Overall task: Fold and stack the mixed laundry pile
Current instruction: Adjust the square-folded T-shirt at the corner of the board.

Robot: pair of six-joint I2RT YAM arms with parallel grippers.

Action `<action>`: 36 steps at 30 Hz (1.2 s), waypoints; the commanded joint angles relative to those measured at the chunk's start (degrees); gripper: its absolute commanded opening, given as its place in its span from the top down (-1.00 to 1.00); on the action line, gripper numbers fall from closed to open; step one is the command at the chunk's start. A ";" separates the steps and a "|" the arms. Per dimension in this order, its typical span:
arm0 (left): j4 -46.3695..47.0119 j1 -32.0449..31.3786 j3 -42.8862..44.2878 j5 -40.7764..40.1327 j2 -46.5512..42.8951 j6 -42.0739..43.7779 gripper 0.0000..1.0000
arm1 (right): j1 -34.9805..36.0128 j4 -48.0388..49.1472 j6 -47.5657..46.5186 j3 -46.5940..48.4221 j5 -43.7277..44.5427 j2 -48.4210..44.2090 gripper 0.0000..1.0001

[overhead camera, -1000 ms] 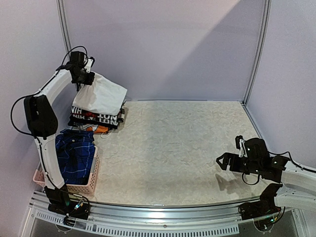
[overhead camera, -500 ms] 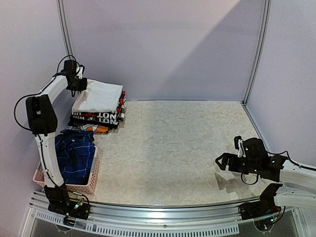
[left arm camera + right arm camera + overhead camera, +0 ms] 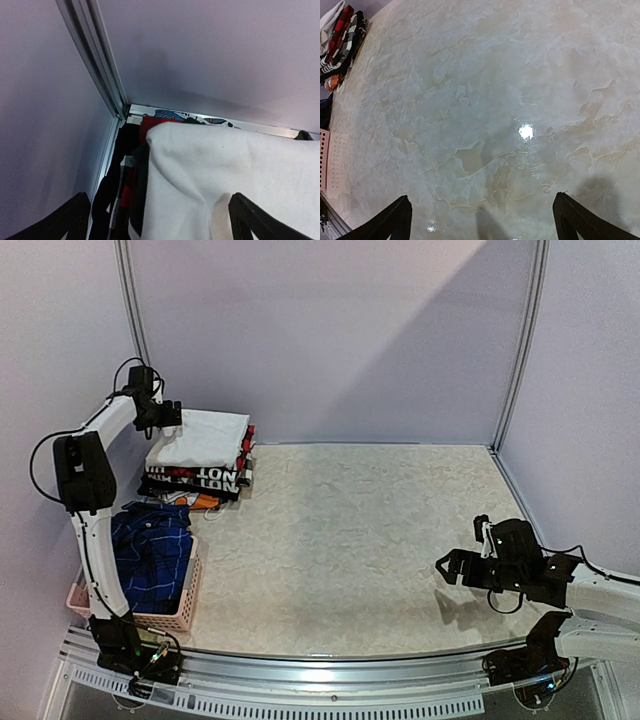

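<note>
A stack of folded garments (image 3: 198, 465) sits in the table's back left corner, with a folded white piece (image 3: 205, 434) on top and black-and-white print and red plaid layers below. My left gripper (image 3: 166, 418) hovers at the white piece's left edge, open. In the left wrist view its fingertips (image 3: 70, 220) stand wide apart, and the white cloth (image 3: 225, 170) lies loose between them on the red and black layers (image 3: 127, 185). My right gripper (image 3: 456, 566) is open and empty above the bare table at the front right; its view (image 3: 482, 222) shows mostly tabletop.
A pink lattice basket (image 3: 188, 600) at the front left holds a blue plaid garment (image 3: 150, 550). An orange scrap (image 3: 203, 502) pokes out under the stack. Walls and a metal corner post (image 3: 100, 65) close in behind the stack. The marbled tabletop (image 3: 350, 530) spans the middle.
The left gripper brought the hanging white piece down onto the stack, then opened and let it go. The right arm has stayed put.
</note>
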 commanded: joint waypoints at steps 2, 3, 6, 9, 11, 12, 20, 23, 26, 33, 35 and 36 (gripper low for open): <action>1.92 0.49 -3.34 -3.73 -9.01 -3.81 -0.99 | 0.25 0.22 0.24 0.31 -1.14 -0.29 -0.98; 1.36 0.49 -3.42 -4.03 -9.72 -4.42 -0.99 | 0.31 0.40 0.31 0.35 -1.25 -0.12 -0.98; 0.05 0.40 -4.05 -3.03 -11.42 -6.70 -0.97 | 0.26 1.18 0.42 0.15 -1.82 0.19 -0.98; 1.97 0.40 -5.59 4.59 -11.88 -8.82 -0.66 | 0.27 2.20 0.50 -0.14 -2.39 0.53 -0.98; 4.58 0.40 -6.22 10.37 -10.89 -10.12 -0.45 | 0.27 2.60 0.68 -0.25 -2.88 0.78 -0.98; 5.23 0.40 -5.98 12.23 -9.85 -11.18 -0.36 | 0.25 2.64 0.73 -0.33 -3.08 0.93 -0.98; 17.34 0.28 -6.77 25.74 -1.02 -17.72 -0.04 | 0.25 2.84 0.96 -0.81 -3.10 0.18 -0.98; 21.43 0.01 -6.80 27.08 1.84 -17.97 0.00 | 0.27 3.23 0.95 -0.95 -3.03 0.49 -0.97; 23.28 -0.22 -6.07 25.99 4.55 -16.97 0.02 | 0.30 3.44 0.73 -0.88 -2.81 1.30 -0.98; 26.76 0.06 -5.38 23.42 8.44 -16.95 0.07 | 0.32 3.46 0.38 -0.25 -2.63 2.99 -0.98; 27.52 0.34 -5.36 23.12 8.58 -16.97 0.07 | 0.29 3.05 0.27 0.11 -2.67 3.34 -0.98; 27.69 0.50 -5.38 22.93 8.60 -16.85 0.06 | 0.25 2.80 0.13 0.39 -2.58 3.52 -0.98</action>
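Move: The square-folded white T-shirt tops the stack; its middle is about 9 cm right of the open left hand, 3 cm back and 4 cm lower. The black shirts with white print lie under it, some 9 cm right, 4 cm back and 10 cm below the hand. The blue plaid shirt in the basket is roughly 35 cm back and 4 cm right. From the idle right hand, the T-shirt is about 37 cm ahead and 65 cm left. The left hand lifts about 10 cm, then swings right, forward and down over the white T-shirt, half closing. ##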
